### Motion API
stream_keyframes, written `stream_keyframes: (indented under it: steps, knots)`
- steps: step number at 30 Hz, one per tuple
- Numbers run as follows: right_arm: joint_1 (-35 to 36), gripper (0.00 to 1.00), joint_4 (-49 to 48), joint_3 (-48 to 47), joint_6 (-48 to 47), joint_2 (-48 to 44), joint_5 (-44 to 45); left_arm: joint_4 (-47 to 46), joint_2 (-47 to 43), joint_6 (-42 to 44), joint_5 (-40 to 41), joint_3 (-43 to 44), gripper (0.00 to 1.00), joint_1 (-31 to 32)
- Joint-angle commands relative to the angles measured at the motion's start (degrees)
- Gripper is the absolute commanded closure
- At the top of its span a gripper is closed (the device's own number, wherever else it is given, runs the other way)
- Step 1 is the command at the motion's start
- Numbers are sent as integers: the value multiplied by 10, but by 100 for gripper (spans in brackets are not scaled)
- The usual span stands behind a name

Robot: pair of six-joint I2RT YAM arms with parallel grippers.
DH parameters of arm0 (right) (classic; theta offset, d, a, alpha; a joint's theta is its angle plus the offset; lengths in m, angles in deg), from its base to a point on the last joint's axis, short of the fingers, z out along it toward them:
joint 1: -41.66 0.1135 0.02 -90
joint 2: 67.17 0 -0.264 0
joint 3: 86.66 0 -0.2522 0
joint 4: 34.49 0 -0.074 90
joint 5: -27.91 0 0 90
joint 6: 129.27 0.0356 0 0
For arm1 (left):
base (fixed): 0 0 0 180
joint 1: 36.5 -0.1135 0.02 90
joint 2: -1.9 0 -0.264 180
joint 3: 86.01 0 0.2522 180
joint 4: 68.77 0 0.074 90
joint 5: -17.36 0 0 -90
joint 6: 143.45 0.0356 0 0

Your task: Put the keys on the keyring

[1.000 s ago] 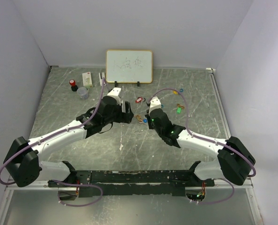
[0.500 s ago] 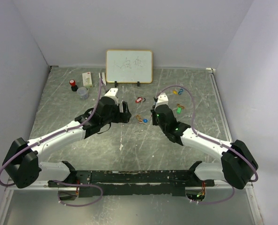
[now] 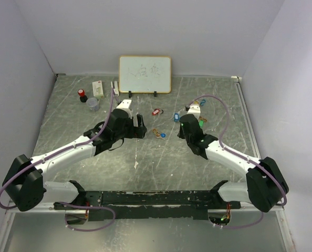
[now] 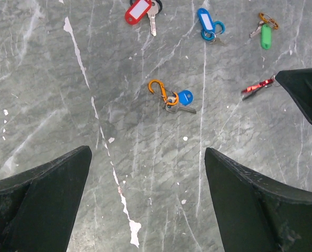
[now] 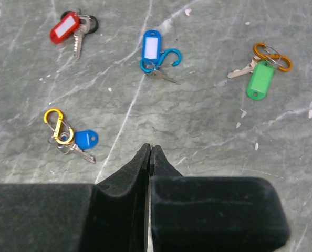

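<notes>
Several keys lie on the table, each with a coloured tag. An orange carabiner clip (image 4: 157,86) holds a blue-headed key (image 4: 184,97) at the centre. Farther back lie a red tag key (image 5: 65,27), a blue tag key (image 5: 151,44) on a blue clip, and a green tag key (image 5: 260,80) on an orange clip. Which piece is the keyring I cannot tell. My left gripper (image 4: 147,152) hangs wide open and empty, just left of the orange clip (image 3: 156,132). My right gripper (image 5: 149,149) is shut on a thin red piece, right of that clip.
A thin red piece (image 4: 258,86) shows at the right gripper's tip (image 4: 280,77). A whiteboard (image 3: 145,74) stands at the back. A red-capped bottle (image 3: 82,94), a small cup (image 3: 93,103) and a white box (image 3: 98,87) sit at the back left. Walls close in on both sides.
My right gripper has pulled back to the right, away from the orange clip, uncovering the blue tag key. My left gripper has opened slightly wider and barely shifted.
</notes>
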Motion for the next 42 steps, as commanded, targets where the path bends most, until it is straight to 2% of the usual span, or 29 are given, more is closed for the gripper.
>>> stream_keyframes:
  steps: [1,18,19,21,22,23,24,26,33,36,42]
  knots:
    - [-16,100,14,9,26,8,5,-3,-7,-8,4,-6,0,-5]
    - [-30,100,11,39,43,16,-18,12,-1,-23,25,-1,0,-7]
    - [-30,89,10,38,44,13,-18,13,-1,-23,25,1,0,-7]
    - [-30,53,6,38,46,-1,-17,14,-2,-23,28,3,0,-8]
    - [-30,41,3,39,44,-13,-13,12,-3,-23,28,4,0,-8]
    - [-30,31,2,39,45,-25,-10,10,-4,-22,28,4,0,-8]
    - [-30,27,2,36,43,-37,-5,9,-6,-22,29,6,0,-8]
    - [-29,21,-1,32,36,-61,-4,13,-8,-24,35,13,0,-8]
    - [-29,14,5,-26,20,-88,-29,36,-20,-27,53,41,0,-8]
    - [-29,0,26,-77,33,-75,-22,45,-33,-27,67,56,0,-8]
    - [-30,0,108,-191,106,-42,56,110,-51,-52,158,114,0,-7]
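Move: The red carabiner with its black fob is already pinched in the shut right fingers. Its spot is bare table about 5 cm below that hand, 1 cm back and 2 cm right. From the right hand, the keys on the orange carabiner lie some 8 cm left and 2 cm ahead, the blue tag 11 cm straight ahead, and the green tag 9 cm ahead and 11 cm right. The spot is about 18 cm right of the left hand, 1 cm ahead and 10 cm below. The red carabiner and black fob are lowered about 3.5 cm by the right hand, easing slightly right and back, to the table right of the orange-carabiner keys. The right fingers then open wide and let go, and the hand climbs some 16 cm off them, drifting forward late and tipping its fingers up. The empty left hand, still open, rises about 5 cm near the end. ##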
